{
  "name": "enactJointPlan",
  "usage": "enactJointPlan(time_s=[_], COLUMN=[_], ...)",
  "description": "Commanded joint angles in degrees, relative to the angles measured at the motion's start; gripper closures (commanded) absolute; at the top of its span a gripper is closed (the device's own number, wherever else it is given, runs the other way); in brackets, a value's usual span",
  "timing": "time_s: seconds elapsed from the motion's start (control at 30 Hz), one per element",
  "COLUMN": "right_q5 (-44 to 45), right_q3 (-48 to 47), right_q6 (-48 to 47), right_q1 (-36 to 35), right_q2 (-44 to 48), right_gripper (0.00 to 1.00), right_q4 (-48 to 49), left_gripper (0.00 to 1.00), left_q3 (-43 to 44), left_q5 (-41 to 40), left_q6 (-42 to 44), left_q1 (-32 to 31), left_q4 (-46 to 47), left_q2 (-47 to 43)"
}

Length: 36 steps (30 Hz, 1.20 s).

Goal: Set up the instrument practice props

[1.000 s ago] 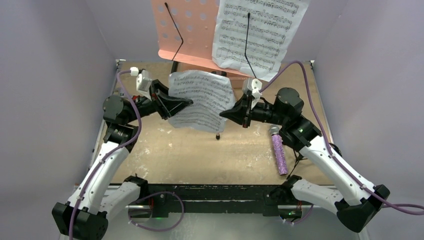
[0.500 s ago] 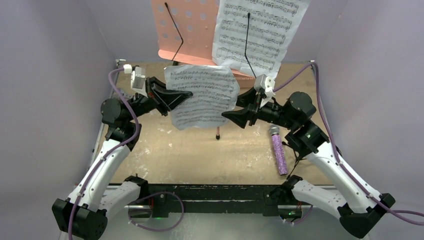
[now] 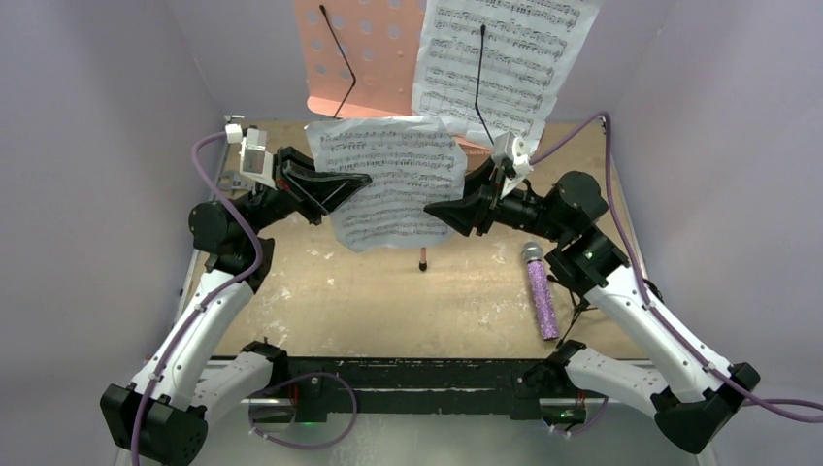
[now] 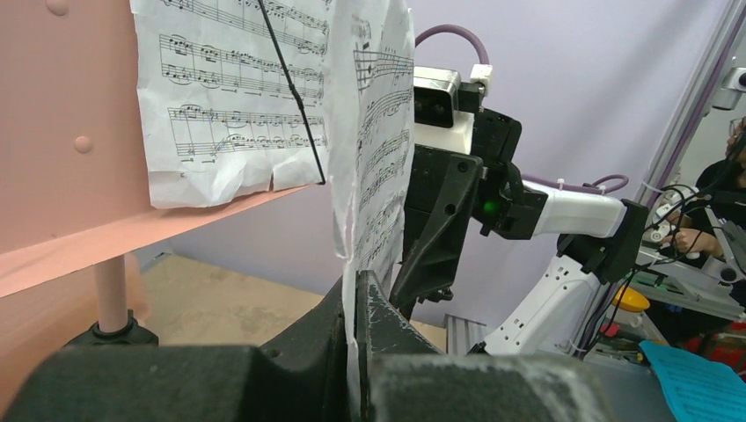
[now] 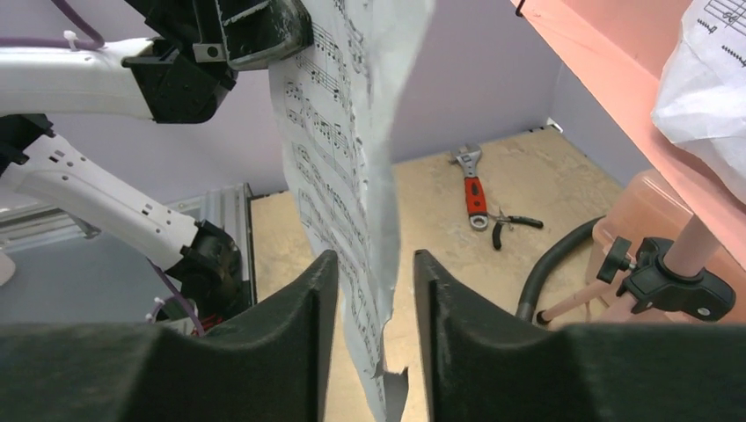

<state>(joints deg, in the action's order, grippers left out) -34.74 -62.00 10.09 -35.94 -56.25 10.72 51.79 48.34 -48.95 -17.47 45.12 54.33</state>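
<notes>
The pink perforated music stand (image 3: 364, 58) stands at the back with one white sheet-music page (image 3: 500, 58) resting on its right half under a black wire arm. A second sheet-music page (image 3: 393, 180) hangs upright in the air in front of the stand. My left gripper (image 3: 361, 181) is shut on this page's left edge, and the paper shows pinched between its jaws (image 4: 359, 290). My right gripper (image 3: 434, 209) is open, its fingers (image 5: 303, 299) either side of the page's right edge (image 5: 343, 158) without gripping it. The purple glittery microphone (image 3: 540, 291) lies on the table under the right arm.
A red-handled wrench (image 5: 473, 189) and pliers (image 5: 510, 224) lie on the table's far corner. A pink translucent box (image 5: 651, 211) sits behind the stand's pole clamp (image 5: 677, 286). One tripod leg tip (image 3: 422, 263) touches down mid-table. Purple walls close in on three sides.
The left gripper has shut on the loose page and lifted it toward the stand. The right gripper has let go of the page and opened, rising slightly.
</notes>
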Motion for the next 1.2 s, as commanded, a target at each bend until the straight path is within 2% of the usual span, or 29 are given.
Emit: enactJointPlan(time_s=[0.0, 0.2, 0.23, 0.27, 0.3, 0.33, 0.37, 0.43, 0.5, 0.73, 1.0, 1.17], right_q5=[-2.01, -2.21, -1.97, -1.65, -1.38, -1.12, -0.9, -0.1, 0.81, 4.75, 10.68, 15.76], right_q3=[-3.43, -5.02, -5.24, -5.38, -5.6, -5.86, -6.23, -7.16, -8.23, -12.65, -21.44, -26.1], right_q6=[3.2, 3.96, 3.74, 3.62, 3.43, 3.37, 3.27, 3.27, 3.42, 3.99, 4.74, 4.86], right_q1=[0.15, 0.15, 0.17, 0.17, 0.17, 0.16, 0.16, 0.17, 0.17, 0.17, 0.15, 0.16], right_q2=[-0.35, -0.7, -0.62, -0.57, -0.4, -0.29, -0.22, -0.18, -0.23, -0.53, -2.52, -3.77], right_gripper=[0.66, 1.0, 1.0, 1.0, 1.0, 1.0, 1.0, 1.0, 1.0, 1.0, 1.0, 1.0], right_q4=[5.84, 6.17, 5.82, 5.61, 5.5, 5.35, 5.1, 4.42, 4.22, 3.01, -0.78, -2.86], left_gripper=[1.0, 1.0, 1.0, 0.95, 0.85, 0.61, 0.51, 0.22, 0.14, 0.07, 0.07, 0.07], left_q3=[1.88, 1.61, 1.5, 1.35, 1.18, 1.12, 1.17, 1.55, 2.02, 1.32, -1.49, -3.68], left_q5=[-0.96, -1.38, -1.6, -1.84, -2.11, -2.44, -2.67, -3.63, -5.23, -13.77, -29.84, -36.45], left_q6=[-1.6, -1.62, -1.39, -1.22, -1.14, -0.99, -0.6, 1.75, 5.49, 16.2, 17.37, 16.39], left_q1=[-0.71, -0.99, -1.03, -0.99, -0.98, -1.0, -1.01, -0.99, -0.99, -1.02, -0.98, -0.96], left_q4=[3.66, 3.59, 3.3, 2.84, 2.19, 1.14, -0.32, -4.78, -10.55, -30.28, -44.58, -53.05], left_q2=[0.23, 0.07, -0.04, -0.18, -0.25, -0.38, -0.48, -1.28, -2.32, -7.56, -11.45, -11.25])
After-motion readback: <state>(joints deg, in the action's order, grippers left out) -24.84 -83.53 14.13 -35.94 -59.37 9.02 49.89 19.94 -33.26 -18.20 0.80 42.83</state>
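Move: The sheet of music is still pinched by the left hand near its left edge; its middle is about 4 cm right of that hand and 3 cm above. From the right hand, whose half-open fingers straddle its right edge, the middle is roughly 6 cm left, 4 cm ahead and 4 cm up. The stand's ledge is about 12 cm ahead of the right hand, 3 cm left and level; the sheet already on the stand is some 16 cm ahead, 7 cm right and 12 cm up. The right fingers shut on the sheet's right edge and take it over; the left fingers then open wide and let go. The right hand carries the sheet up about 15 cm in front of the stand, drifting slightly right as its fingertips tip up, while the emptied left hand backs off down, forward and left, tipping down and turning some 30 degrees counter-clockwise. ##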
